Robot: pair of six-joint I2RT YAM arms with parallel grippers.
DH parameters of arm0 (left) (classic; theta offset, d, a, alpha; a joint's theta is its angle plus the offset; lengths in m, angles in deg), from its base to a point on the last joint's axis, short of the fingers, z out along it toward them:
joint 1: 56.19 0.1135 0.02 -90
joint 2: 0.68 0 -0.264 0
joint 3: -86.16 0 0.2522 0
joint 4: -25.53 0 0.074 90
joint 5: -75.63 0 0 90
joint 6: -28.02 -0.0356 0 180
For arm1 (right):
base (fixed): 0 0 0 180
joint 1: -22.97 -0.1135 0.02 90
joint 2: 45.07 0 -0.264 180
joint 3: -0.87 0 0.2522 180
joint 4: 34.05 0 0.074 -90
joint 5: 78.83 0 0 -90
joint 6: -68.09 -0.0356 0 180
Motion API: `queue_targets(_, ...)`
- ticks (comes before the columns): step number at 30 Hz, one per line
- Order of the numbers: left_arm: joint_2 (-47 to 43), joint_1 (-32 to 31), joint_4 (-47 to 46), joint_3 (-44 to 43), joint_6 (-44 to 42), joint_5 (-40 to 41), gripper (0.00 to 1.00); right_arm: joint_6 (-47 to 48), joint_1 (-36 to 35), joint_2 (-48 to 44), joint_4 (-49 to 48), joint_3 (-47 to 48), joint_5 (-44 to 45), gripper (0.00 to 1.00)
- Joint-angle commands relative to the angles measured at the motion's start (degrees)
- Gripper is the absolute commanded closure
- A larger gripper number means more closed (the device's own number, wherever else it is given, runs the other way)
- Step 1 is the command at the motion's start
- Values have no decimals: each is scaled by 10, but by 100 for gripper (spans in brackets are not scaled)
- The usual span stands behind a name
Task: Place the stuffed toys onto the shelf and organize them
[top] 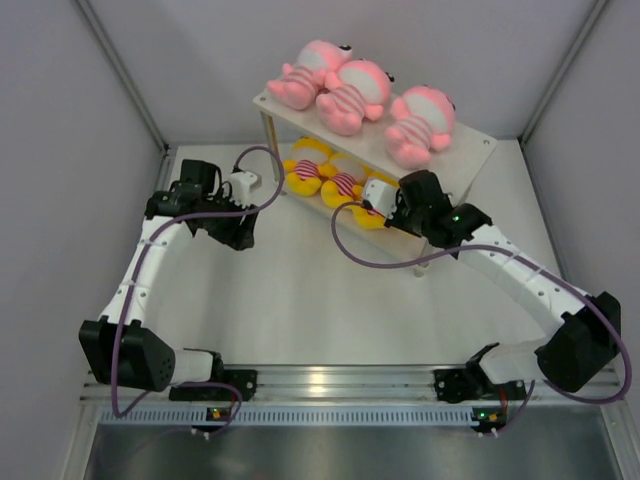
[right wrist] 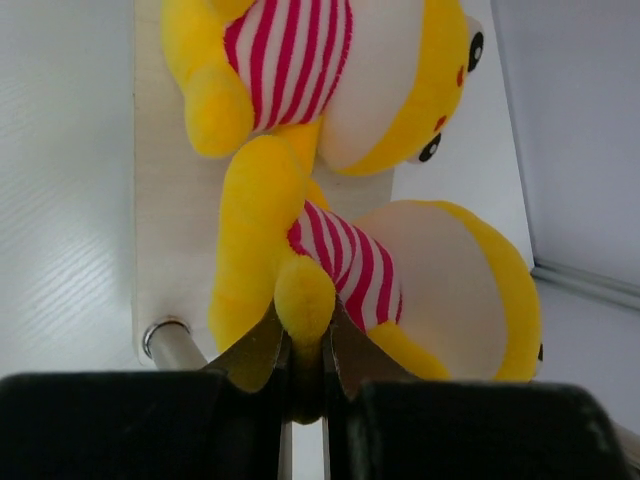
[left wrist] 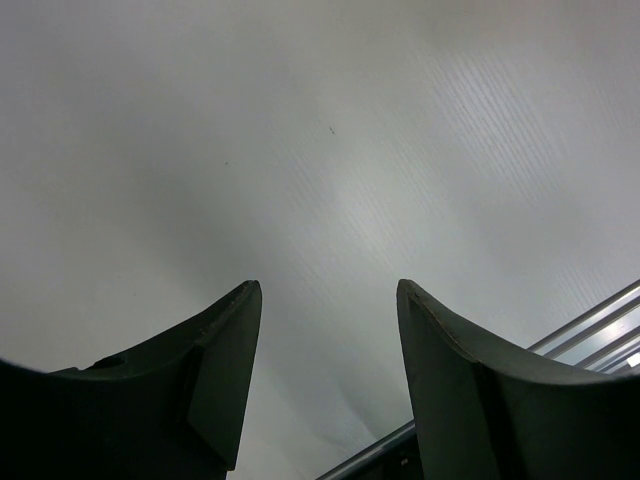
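The white shelf (top: 475, 150) stands at the back right. Three pink stuffed toys (top: 355, 92) lie in a row on its top tier. Yellow stuffed toys (top: 305, 170) lie on the lower tier. My right gripper (top: 378, 208) is at the lower tier's front, shut on a limb of a yellow toy (right wrist: 430, 290), as the right wrist view (right wrist: 305, 315) shows. A second yellow toy (right wrist: 330, 80) lies just beyond it on the lower board (right wrist: 165, 230). My left gripper (top: 235, 235) is open and empty over the bare table left of the shelf; it also shows in the left wrist view (left wrist: 328, 300).
A silver shelf leg (right wrist: 170, 345) stands just left of my right fingers. Grey walls close in the table on the left, back and right. A metal rail (top: 330, 380) runs along the near edge; it also shows in the left wrist view (left wrist: 590, 330).
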Motion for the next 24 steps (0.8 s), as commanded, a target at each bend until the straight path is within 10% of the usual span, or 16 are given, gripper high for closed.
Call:
queue_targets(1, -15, 3, 5, 0, -6, -13, 38, 10, 7, -34, -105, -37, -35, 100)
queue_targets(15, -17, 3, 5, 1, -3, -11, 38, -1, 79, -57, -202, -135, -155, 100)
queue_targets(24, -14, 3, 6, -1, -5, -15, 38, -33, 68, -42, -78, -51, -128, 30)
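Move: The right hand pinches the last yellow toy by a foot; its place, the right end of the lower shelf, is about 3 cm ahead, 1 cm left and 7 cm below. The third yellow toy lies roughly 6 cm ahead and 8 cm left, similarly low; the shelf's near right leg is some 4 cm back and 2 cm right. From the idle left hand, that place is about 5 cm ahead, 35 cm right and a little lower. Down about 3 cm goes the right hand, lowering the pinched yellow toy to the lower shelf beside the third one, then forward a little over 1 cm while its left side rolls up some 10 degrees. There the fingers open wide and let go of the foot, the hand easing back about 1 cm. ##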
